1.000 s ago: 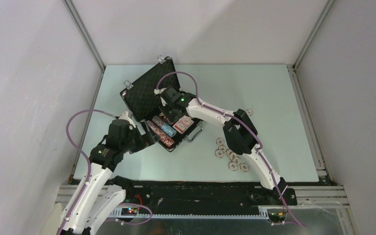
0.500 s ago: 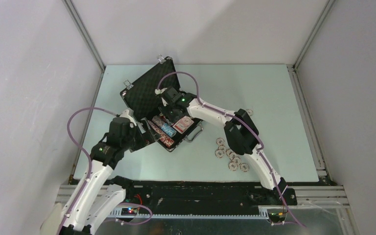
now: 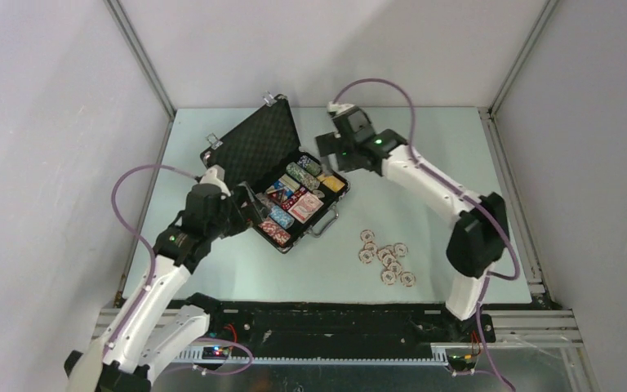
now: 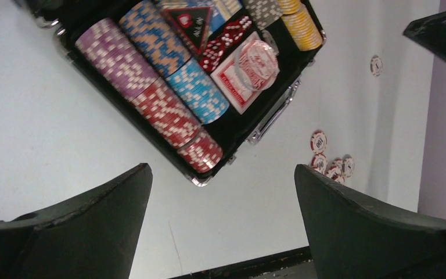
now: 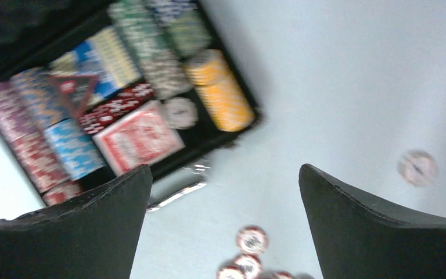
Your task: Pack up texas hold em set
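Note:
The black case [image 3: 253, 147] of the texas hold em set lies open left of centre with its lid propped up. Its tray [image 4: 241, 125] holds rows of multicoloured chips [image 4: 151, 75], a red card deck [image 4: 232, 87], red dice [image 4: 226, 40] and one grey-white chip [image 4: 257, 58] lying beside the deck. Several loose chips [image 3: 386, 260] lie on the table to the case's right. My left gripper [image 3: 249, 208] [image 4: 222, 168] hovers open at the case's near-left corner. Open and holding nothing, my right gripper [image 3: 331, 155] [image 5: 225, 168] hangs above the case's far right corner [image 5: 209, 136].
The silver handle [image 3: 324, 224] sticks out from the case's near side. A single chip [image 5: 418, 167] lies apart from the cluster, further right. Grey walls with metal rails [image 3: 510, 188] enclose the table on three sides.
My right gripper has risen out of the case and swung back to the far right, opening; a chip now lies beside the card deck. The left arm shifted slightly.

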You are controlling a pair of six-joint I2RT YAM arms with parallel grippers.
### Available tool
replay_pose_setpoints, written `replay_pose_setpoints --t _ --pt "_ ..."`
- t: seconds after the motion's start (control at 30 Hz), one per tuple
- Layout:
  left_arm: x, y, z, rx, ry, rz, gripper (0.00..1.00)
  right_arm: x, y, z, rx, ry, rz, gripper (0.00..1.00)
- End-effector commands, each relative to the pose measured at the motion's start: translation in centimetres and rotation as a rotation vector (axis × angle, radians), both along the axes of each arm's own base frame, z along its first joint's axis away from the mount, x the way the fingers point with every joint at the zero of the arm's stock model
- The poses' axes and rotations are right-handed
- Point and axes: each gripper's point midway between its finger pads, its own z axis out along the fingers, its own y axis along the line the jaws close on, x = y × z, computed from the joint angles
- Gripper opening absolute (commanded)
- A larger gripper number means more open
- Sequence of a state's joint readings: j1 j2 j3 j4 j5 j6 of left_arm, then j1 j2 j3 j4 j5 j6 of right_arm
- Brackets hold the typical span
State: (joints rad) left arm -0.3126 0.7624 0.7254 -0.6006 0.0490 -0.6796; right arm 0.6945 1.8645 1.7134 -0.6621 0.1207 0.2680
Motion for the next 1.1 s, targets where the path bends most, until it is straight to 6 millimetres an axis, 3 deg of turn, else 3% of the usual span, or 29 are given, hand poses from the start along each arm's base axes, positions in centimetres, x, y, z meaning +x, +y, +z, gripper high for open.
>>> replay_pose_setpoints --t 0.0,0.1,0.13,0.17,0.2,0.23,0.27,0.3,0.37,0.4,0.43,0.53,0.6,0.63,0.67,0.87,1.07 --pt "2.9 -1.9 4.0 0.034 -0.144 -0.029 1.00 0.0 -10.6 -0.7 -0.169 0.031 -0.322 1.00" --pt "3.7 -4.2 4.0 0.064 -0.143 -0.094 1.00 -0.9 -16.5 -2.5 -0.203 0.138 -0.491 1.00" --pt "4.2 -4.9 4.7 0.061 -0.164 -0.112 1.00 -1.3 -17.1 -3.3 -0.177 0.188 -0.522 1.00" --pt "4.5 -5.7 4.2 0.071 -0.148 -0.136 1.00 -1.3 -19.2 -4.2 -0.171 0.238 -0.579 1.00" --pt "5.0 -6.3 4.9 0.070 -0.168 -0.154 1.00 -1.5 -19.4 -4.8 -0.134 0.289 -0.607 1.00" --pt "5.3 -6.9 4.4 0.082 -0.154 -0.173 1.00 -1.6 -21.2 -6.1 -0.139 0.356 -0.664 0.99" --pt "5.9 -7.4 5.2 0.085 -0.177 -0.194 1.00 -1.5 -21.3 -6.6 -0.109 0.395 -0.689 0.98" --pt "6.3 -7.9 4.4 0.115 -0.165 -0.222 1.00 -1.5 -22.6 -8.0 -0.124 0.454 -0.730 0.98" --pt "7.4 -8.7 5.3 0.144 -0.184 -0.262 1.00 -0.9 -23.4 -9.4 -0.131 0.511 -0.768 0.95" --pt "7.7 -8.9 4.5 0.166 -0.159 -0.280 1.00 -0.2 -23.6 -9.4 -0.130 0.505 -0.776 0.93" --pt "8.0 -9.0 5.1 0.192 -0.175 -0.302 1.00 0.1 -24.0 -10.6 -0.155 0.531 -0.789 0.93" --pt "8.9 -9.1 4.8 0.255 -0.174 -0.331 1.00 2.0 -24.1 -11.2 -0.157 0.541 -0.808 0.91" --pt "9.4 -9.1 5.0 0.283 -0.187 -0.351 1.00 2.7 -24.4 -13.0 -0.176 0.588 -0.830 0.90" --pt "9.6 -9.2 5.1 0.294 -0.190 -0.358 1.00 3.5 -24.7 -12.8 -0.163 0.581 -0.843 0.89" --pt "9.7 -9.3 4.8 0.299 -0.184 -0.364 1.00 3.3 -25.2 -13.8 -0.178 0.617 -0.860 0.88" --pt "9.6 -9.3 4.0 0.308 -0.171 -0.379 1.00 4.5 -26.3 -15.4 -0.127 0.655 -0.878 0.79" --pt "9.9 -9.6 3.5 0.310 -0.156 -0.382 1.00 3.5 -26.3 -17.0 -0.104 0.731 -0.854 0.70"
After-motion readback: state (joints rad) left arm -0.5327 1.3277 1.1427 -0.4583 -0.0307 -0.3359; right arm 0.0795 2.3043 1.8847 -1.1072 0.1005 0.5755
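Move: The lone poker chip lies about 25 cm to the right of the right hand, 3 cm farther out and some 18 cm below. The chip pile is 15 cm right and 19 cm nearer the base. The yellow chips in the case are 4 cm ahead and 1 cm left, 15 cm below. From the left hand, the open case's tray is centred 13 cm ahead and 7 cm right, 15 cm down, with the card deck 10 cm ahead and 9 cm right, and the red chips 3 cm ahead and 1 cm right. The empty right hand swings away from the case, about 25 cm rightward to the lone poker chip, first level and then sinking some 17 cm, edging a little forward late; its wrist turns roughly 50 degrees clockwise, the fingers tip steeply down and close by about a quarter, ending low around the chip without yet pinching it. Meanwhile the left hand, fingers wide open and empty, travels forward and right in roughly equal parts, rising slightly, to hover above the open case's tray, turning some 20 degrees clockwise and then stopping there. ##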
